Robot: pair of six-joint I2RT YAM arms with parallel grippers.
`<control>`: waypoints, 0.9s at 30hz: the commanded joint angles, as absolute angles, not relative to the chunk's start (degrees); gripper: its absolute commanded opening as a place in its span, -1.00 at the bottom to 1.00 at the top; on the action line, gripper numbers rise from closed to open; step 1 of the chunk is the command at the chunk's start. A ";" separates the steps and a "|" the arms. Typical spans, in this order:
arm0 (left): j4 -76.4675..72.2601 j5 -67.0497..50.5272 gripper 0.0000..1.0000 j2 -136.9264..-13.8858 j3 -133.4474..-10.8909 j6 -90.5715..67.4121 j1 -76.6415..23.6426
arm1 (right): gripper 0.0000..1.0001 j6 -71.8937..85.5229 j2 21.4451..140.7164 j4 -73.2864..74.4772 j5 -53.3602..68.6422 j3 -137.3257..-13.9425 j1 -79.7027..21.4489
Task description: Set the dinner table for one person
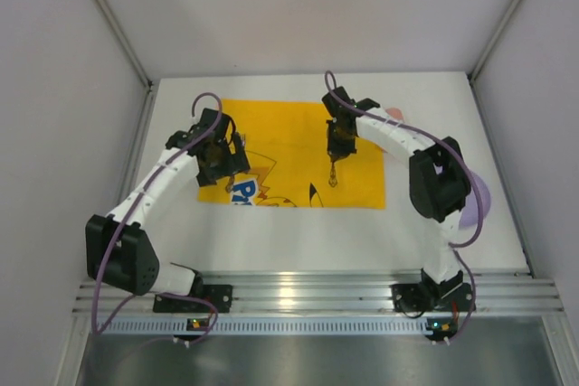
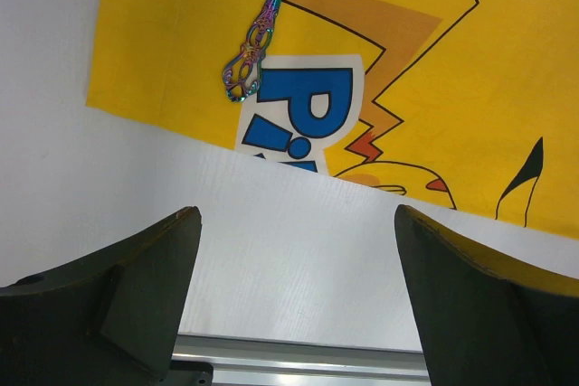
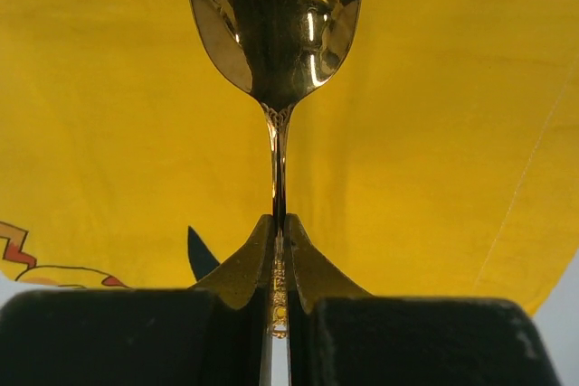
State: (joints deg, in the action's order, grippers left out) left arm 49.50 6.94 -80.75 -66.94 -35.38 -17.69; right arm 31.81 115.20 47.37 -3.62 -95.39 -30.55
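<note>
The white dinner table [image 1: 298, 232] carries a yellow cloth [image 1: 289, 133] with a cartoon print. My right gripper [image 1: 335, 151] hangs over the cloth's right half, shut on the handle of a gold spoon [image 3: 276, 24]. The spoon's bowl points away from the fingers above the yellow fabric. My left gripper [image 1: 222, 158] hovers over the cloth's left edge, open and with nothing between its fingers [image 2: 136, 277]. An iridescent utensil handle [image 2: 251, 53] lies on the cloth ahead of the left gripper; its far end is cut off by the view.
A ribbed aluminium rail [image 1: 317, 291] runs along the near table edge by the arm bases. A lilac round object [image 1: 477, 198] sits at the right, partly behind the right arm. A small pinkish thing [image 1: 395, 115] shows beside that arm. White walls enclose the table.
</note>
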 commanded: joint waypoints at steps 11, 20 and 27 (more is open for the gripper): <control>51.94 7.56 0.88 -75.15 -65.21 -32.70 -17.93 | -0.43 29.71 120.77 45.53 -6.33 -98.43 -29.36; 49.40 6.24 0.87 -77.78 -65.04 -32.78 -17.84 | 0.26 30.31 102.70 48.52 -8.79 -94.69 -21.82; 46.94 4.75 0.87 -78.05 -62.76 -33.31 -17.84 | 0.32 35.76 92.03 44.82 -7.91 -81.32 -13.10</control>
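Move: The right hand holds the spoon over the mat; the spot it is meant for lies straight below, about 5 cm down. From this hand the tipped cup is roughly 16 cm right and 8 cm ahead, the plate some 33 cm right and 11 cm back, and the fork about 27 cm left, level with it. From the left hand that spot is around 27 cm right, 7 cm ahead and 10 cm below. The right hand lowers the spoon about 5 cm, opens to release it, then lifts rightward, some 13 cm. ##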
